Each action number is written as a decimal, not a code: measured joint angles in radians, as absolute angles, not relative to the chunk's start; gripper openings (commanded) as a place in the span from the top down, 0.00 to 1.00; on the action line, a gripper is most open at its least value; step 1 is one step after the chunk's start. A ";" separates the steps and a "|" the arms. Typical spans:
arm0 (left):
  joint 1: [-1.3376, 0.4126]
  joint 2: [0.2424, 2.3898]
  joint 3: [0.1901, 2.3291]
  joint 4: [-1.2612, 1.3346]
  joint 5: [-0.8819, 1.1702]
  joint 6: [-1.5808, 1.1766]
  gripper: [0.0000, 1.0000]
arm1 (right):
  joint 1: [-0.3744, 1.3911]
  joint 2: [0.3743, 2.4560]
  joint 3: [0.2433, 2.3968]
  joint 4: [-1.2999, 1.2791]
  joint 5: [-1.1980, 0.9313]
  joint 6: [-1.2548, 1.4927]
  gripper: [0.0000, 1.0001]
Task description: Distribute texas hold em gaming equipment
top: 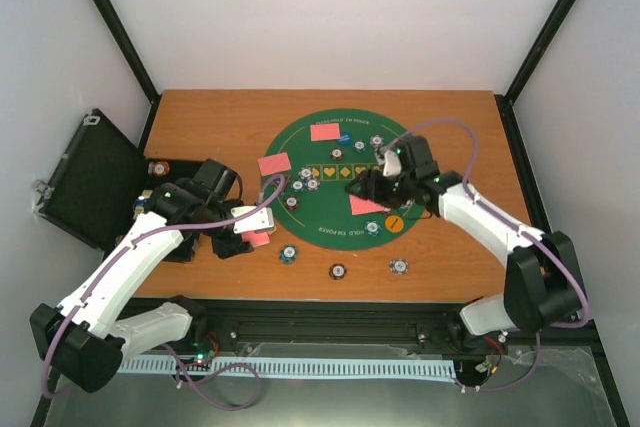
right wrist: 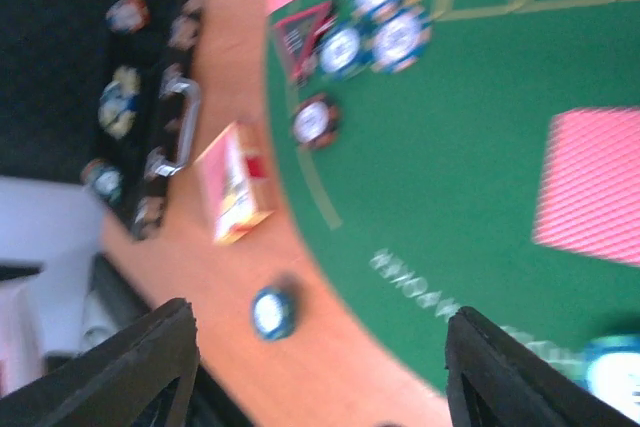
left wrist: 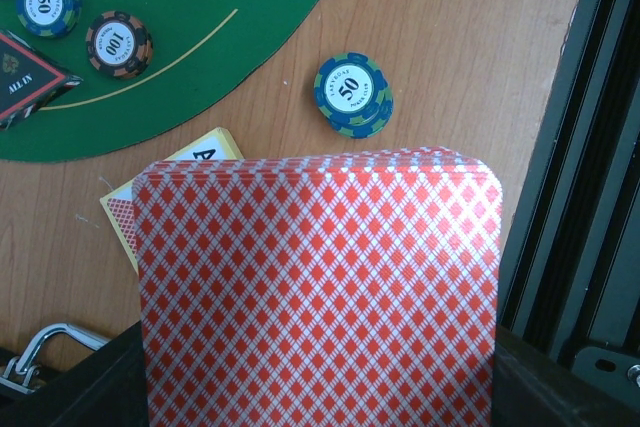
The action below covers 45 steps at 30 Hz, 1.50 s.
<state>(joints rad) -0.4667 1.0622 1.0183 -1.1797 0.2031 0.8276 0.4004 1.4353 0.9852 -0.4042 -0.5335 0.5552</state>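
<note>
My left gripper (top: pixel 247 234) is shut on a stack of red-backed playing cards (left wrist: pixel 320 287) that fills the lower left wrist view, held over the wood left of the green mat (top: pixel 330 219). My right gripper (top: pixel 376 187) is open and empty above the mat, next to a red-backed card (top: pixel 364 206); that card also shows in the blurred right wrist view (right wrist: pixel 590 182). Two more cards (top: pixel 325 132) (top: pixel 274 162) lie face down on the mat. Striped chips (top: pixel 299 184) cluster on the mat's left. An orange button disc (top: pixel 395 221) lies near the right arm. The triangle marker (left wrist: pixel 25 77) reads ALL IN.
The black hinged case (top: pixel 95 182) lies open at the table's left edge, with chips in its tray (right wrist: pixel 125 107). A yellow card box (left wrist: pixel 195 157) lies under the held stack. Loose chips (top: pixel 289 253) (top: pixel 339 271) (top: pixel 399 266) sit on the wood in front of the mat.
</note>
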 measured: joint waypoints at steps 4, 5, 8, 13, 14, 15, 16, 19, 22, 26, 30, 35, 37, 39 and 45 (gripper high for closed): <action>-0.467 1.062 1.018 -1.179 0.206 0.828 0.89 | 0.533 1.380 0.871 -0.233 -0.610 0.702 0.29; -0.467 1.062 1.018 -1.179 0.206 0.828 0.88 | 0.566 1.378 0.852 -0.183 -0.625 0.740 0.29; -0.467 1.062 1.018 -1.179 0.207 0.827 0.89 | 0.657 1.377 0.810 -0.057 -0.642 0.840 0.29; -0.467 1.062 1.018 -1.179 0.212 0.827 0.89 | 0.770 1.392 0.804 0.099 -0.641 0.955 0.30; -0.467 1.062 1.018 -1.179 0.213 0.827 0.89 | 0.785 1.404 0.805 0.129 -0.641 0.971 0.30; -0.467 1.063 1.018 -1.179 0.214 0.827 0.89 | 0.802 1.423 0.806 0.162 -0.640 0.990 0.30; -0.467 1.063 1.018 -1.179 0.214 0.827 0.89 | 0.817 1.442 0.809 0.188 -0.640 1.003 0.30; -0.467 1.065 1.018 -1.179 0.214 0.827 0.89 | 0.863 1.509 0.825 0.238 -0.638 1.037 0.30; -0.467 1.066 1.018 -1.178 0.213 0.827 0.89 | 0.899 1.562 0.846 0.277 -0.637 1.064 0.31; -0.467 1.066 1.018 -1.179 0.213 0.827 0.89 | 0.928 1.600 0.868 0.327 -0.639 1.090 0.31; -0.467 1.066 1.018 -1.179 0.213 0.827 0.89 | 0.944 1.609 0.879 0.359 -0.640 1.105 0.31; -0.467 1.066 1.018 -1.178 0.213 0.827 0.89 | 0.960 1.645 0.899 0.392 -0.643 1.124 0.31; -0.467 1.066 1.018 -1.178 0.213 0.827 0.88 | 0.973 1.673 0.917 0.405 -0.645 1.130 0.31; -0.467 1.066 1.018 -1.178 0.213 0.827 0.89 | 0.987 1.697 0.932 0.416 -0.646 1.136 0.31; -0.467 1.066 1.018 -1.179 0.213 0.827 0.89 | 1.010 1.754 0.972 0.452 -0.656 1.162 0.34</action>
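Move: The card deck is in my left hand's fingers, its middle about 2 cm to the right of that hand. From my empty right hand, the deck lies some 26 cm to the left and 15 cm back, at about the same height. The blue chip stack on the wood is about 19 cm left, 19 cm back and 10 cm below my right hand. The dealt card lies 3 cm back and 5 cm right, also 10 cm below. I swing my right hand away from the dealt card, about 24 cm left and 15 cm back, fast at first and then easing in, until its open fingers come close around the edge of the deck. On the way, I lift their tips towards level and turn counter-clockwise, some 40 degrees in all. My left hand holds the deck still, and my right fingers don't close yet. ##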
